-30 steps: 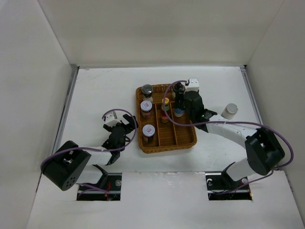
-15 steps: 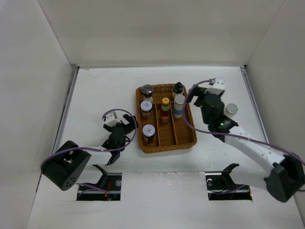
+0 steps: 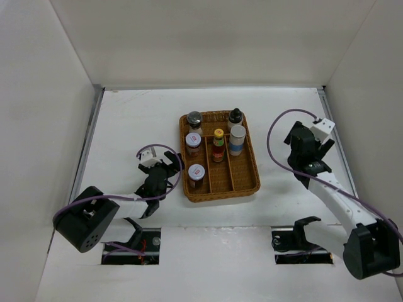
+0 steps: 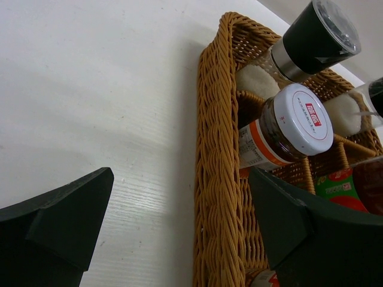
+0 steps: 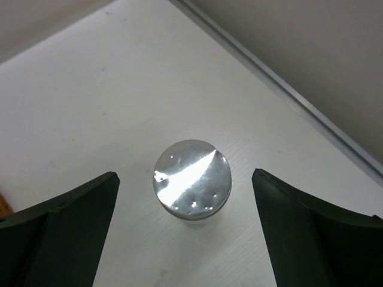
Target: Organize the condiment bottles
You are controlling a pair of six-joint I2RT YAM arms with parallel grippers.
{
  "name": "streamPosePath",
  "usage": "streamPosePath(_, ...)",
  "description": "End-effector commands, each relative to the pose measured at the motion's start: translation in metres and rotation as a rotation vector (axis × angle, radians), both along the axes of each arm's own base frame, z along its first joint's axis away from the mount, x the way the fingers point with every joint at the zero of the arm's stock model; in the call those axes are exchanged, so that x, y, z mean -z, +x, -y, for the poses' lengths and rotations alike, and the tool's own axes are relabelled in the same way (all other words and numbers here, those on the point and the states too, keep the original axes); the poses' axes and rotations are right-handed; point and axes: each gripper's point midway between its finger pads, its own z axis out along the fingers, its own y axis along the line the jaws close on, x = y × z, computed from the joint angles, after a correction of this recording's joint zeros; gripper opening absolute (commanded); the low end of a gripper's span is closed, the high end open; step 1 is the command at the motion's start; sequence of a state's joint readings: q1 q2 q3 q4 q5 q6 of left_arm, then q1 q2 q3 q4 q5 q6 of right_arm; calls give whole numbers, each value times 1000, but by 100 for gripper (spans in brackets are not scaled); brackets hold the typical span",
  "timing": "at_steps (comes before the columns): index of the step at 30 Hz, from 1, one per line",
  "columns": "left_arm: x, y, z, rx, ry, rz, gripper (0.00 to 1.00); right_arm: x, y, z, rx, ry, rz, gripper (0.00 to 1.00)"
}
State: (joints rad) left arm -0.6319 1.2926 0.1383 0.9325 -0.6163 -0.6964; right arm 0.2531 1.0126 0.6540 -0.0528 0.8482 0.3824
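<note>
Six condiment bottles stand in the wicker tray (image 3: 221, 195): a grey-capped shaker (image 3: 194, 118), two white-lidded jars (image 3: 192, 139) (image 3: 196, 173), a slim red yellow-capped bottle (image 3: 218, 143), a black-capped bottle (image 3: 235, 116) and a tall white blue-labelled bottle (image 3: 237, 139). My right gripper (image 3: 307, 151) hangs open over the table right of the tray. Below it in the right wrist view a silver cap (image 5: 192, 179) sits between the spread fingers of the right gripper (image 5: 184, 174), untouched. My left gripper (image 3: 168, 177) (image 4: 181, 179) stands open at the tray's left rim (image 4: 215, 179), near a jar (image 4: 302, 119).
White walls enclose the table on three sides. A raised strip (image 5: 287, 89) runs along the table's right edge, close behind the silver-capped bottle. In the left wrist view the shaker (image 4: 320, 36) stands at the tray's far end.
My right gripper let go of the tall white bottle in the tray's right compartment, then swung right to hang over the silver-capped bottle on the table. The left arm stayed put.
</note>
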Motion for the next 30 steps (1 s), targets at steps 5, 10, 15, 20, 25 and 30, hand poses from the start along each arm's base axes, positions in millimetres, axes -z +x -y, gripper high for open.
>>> streamPosePath(5, -26, 8, 12, 18, -67, 71, 100, 16, 19, 9, 7, 55, -16, 100)
streamPosePath(10, -25, 8, 11, 17, -67, 68, 100, 36, 37, 11, -3, 93, -52, 100)
streamPosePath(15, -23, 9, 6, -3, -62, 65, 100, 16, 42, 3, -46, 133, 36, 56)
streamPosePath(20, -19, 12, 3, -19, -52, 52, 100, -62, 8, -49, -213, 63, 226, 49)
streamPosePath(25, -20, 12, 2, -22, -59, 56, 100, -78, -25, -119, -458, 72, 230, 49)
streamPosePath(30, -22, 12, 1, -27, -67, 64, 100, -63, -33, -194, -663, 122, 177, 50)
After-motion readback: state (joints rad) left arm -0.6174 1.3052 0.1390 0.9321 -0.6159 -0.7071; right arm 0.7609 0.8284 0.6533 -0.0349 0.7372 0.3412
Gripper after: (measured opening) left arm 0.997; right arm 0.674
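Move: The silver-lidded jar, the last one still out on the table, stands almost under the open right hand: about 2 cm ahead, 1 cm right, its middle some 9 cm below. The basket's middle is roughly 31 cm left and about level with this hand; in it, the blue-label jar stands about 7 cm ahead and 25 cm left, the yellow-capped bottle 5 cm ahead and 31 cm left. From the left hand, the silver-lidded jar is around 52 cm right, 3 cm ahead. Down first, by some 6 cm with a slight forward drift, the open right hand lowers around the silver-lidded jar and closes on its sides. It then lifts nearly 12 cm while sweeping quickly left by about 18 cm and a little back, towards the basket, turning some 35 degrees counter-clockwise and keeping its grip. ##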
